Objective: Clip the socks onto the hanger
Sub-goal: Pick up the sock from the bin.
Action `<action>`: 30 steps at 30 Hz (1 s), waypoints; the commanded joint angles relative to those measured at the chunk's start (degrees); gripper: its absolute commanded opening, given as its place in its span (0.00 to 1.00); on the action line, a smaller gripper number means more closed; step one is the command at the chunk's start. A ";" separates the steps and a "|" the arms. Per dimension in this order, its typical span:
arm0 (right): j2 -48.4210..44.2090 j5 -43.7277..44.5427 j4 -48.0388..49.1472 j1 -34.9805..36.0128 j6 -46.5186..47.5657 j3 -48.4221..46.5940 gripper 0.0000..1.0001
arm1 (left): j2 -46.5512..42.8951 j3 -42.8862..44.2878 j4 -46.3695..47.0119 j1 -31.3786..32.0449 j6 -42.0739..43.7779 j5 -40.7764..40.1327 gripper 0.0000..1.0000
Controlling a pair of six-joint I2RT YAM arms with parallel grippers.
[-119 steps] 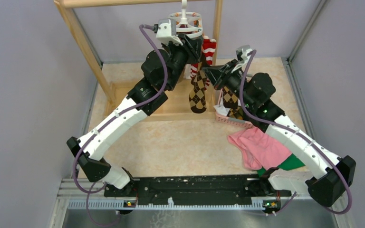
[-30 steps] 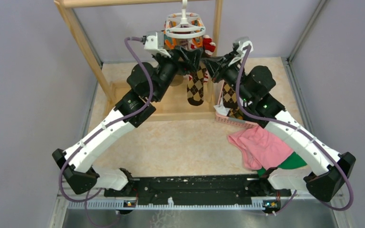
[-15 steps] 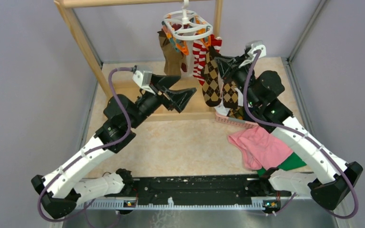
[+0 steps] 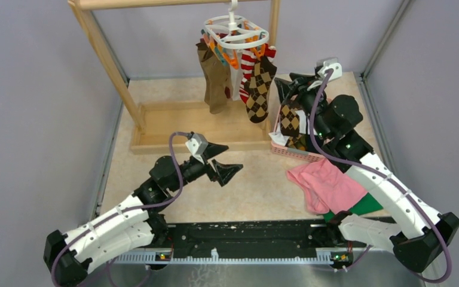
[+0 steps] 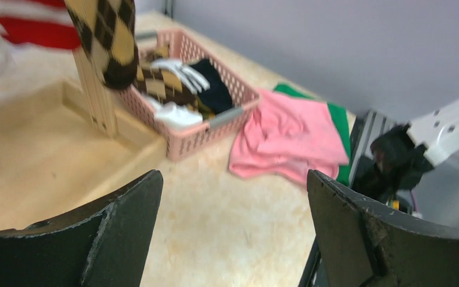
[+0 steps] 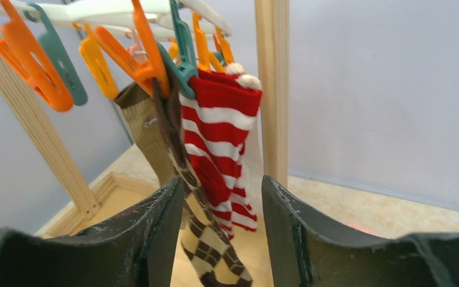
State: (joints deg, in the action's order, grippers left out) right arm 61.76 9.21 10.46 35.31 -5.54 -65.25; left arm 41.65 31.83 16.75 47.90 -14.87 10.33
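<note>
The white hanger (image 4: 233,37) hangs from the wooden rack with orange and teal clips (image 6: 155,60). A plain brown sock (image 4: 215,78), a red-white striped sock (image 4: 250,63) and an argyle sock (image 4: 258,89) are clipped to it. My right gripper (image 4: 282,84) stands just right of the argyle sock (image 6: 206,239), open, with the sock hanging free just past its fingers (image 6: 155,239). The striped sock (image 6: 221,137) hangs behind. More socks (image 5: 179,89) lie in the pink basket (image 5: 215,116). My left gripper (image 4: 234,157) is open and empty, well above the table, and faces the basket.
The pink basket (image 4: 293,149) sits at the right foot of the wooden rack (image 4: 104,54), whose upright (image 6: 273,89) stands just behind the hanger. A pink cloth (image 4: 326,185) over a green cloth (image 4: 367,204) lies by the right arm's base.
My left arm has drawn back from the hanger and down toward the near table, its gripper open. My right gripper has opened and let go of the argyle sock, which now hangs clipped.
</note>
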 commanded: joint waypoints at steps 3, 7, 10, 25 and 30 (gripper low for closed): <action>-4.47 -2.34 0.90 -2.93 -1.36 4.02 0.56 | -1.42 -9.44 12.35 0.02 -0.51 3.48 0.96; -6.14 -3.85 -0.49 -3.68 -1.68 7.43 0.58 | -0.86 -12.89 15.11 0.00 0.13 2.51 0.96; -8.49 -5.83 -0.28 -4.50 -3.32 11.83 0.59 | 0.33 -15.35 17.86 0.06 0.41 1.70 0.97; -5.73 -21.22 13.85 -24.34 -19.92 33.63 0.69 | 15.94 -22.04 35.07 -0.17 -2.18 1.79 0.99; 4.84 -20.03 17.77 -24.92 -20.16 32.12 0.69 | 19.58 -21.82 37.85 -0.50 -2.99 2.82 0.99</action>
State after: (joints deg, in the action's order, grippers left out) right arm 60.99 -7.57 19.92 10.66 -22.52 -31.42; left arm 59.35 8.95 46.94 47.77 -16.91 11.44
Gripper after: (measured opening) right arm 0.685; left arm 0.987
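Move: The argyle sock in the bin lies about 16 cm ahead of the right hand, 8 cm to its right and some 38 cm below. At much that depth, a white sock over the bin's near-left edge lies 6 cm ahead and 2 cm right, a striped white sock 15 cm ahead and 16 cm right. The hanging argyle sock is about 5 cm ahead, 7 cm left and 8 cm lower. From the left hand, the bin's argyle sock is 30 cm ahead, 20 cm right, 24 cm down. Lower the right gripper about 24 cm towards the bin's socks, slanting some 10 cm right, away from the hanger; let it ease back slightly, then swing forward near the end. Tip its fingers down nearly 30 degrees and open them wider, touching nothing yet. Meanwhile sink the empty, open left gripper about 16 cm towards the bare table before the wooden frame. ##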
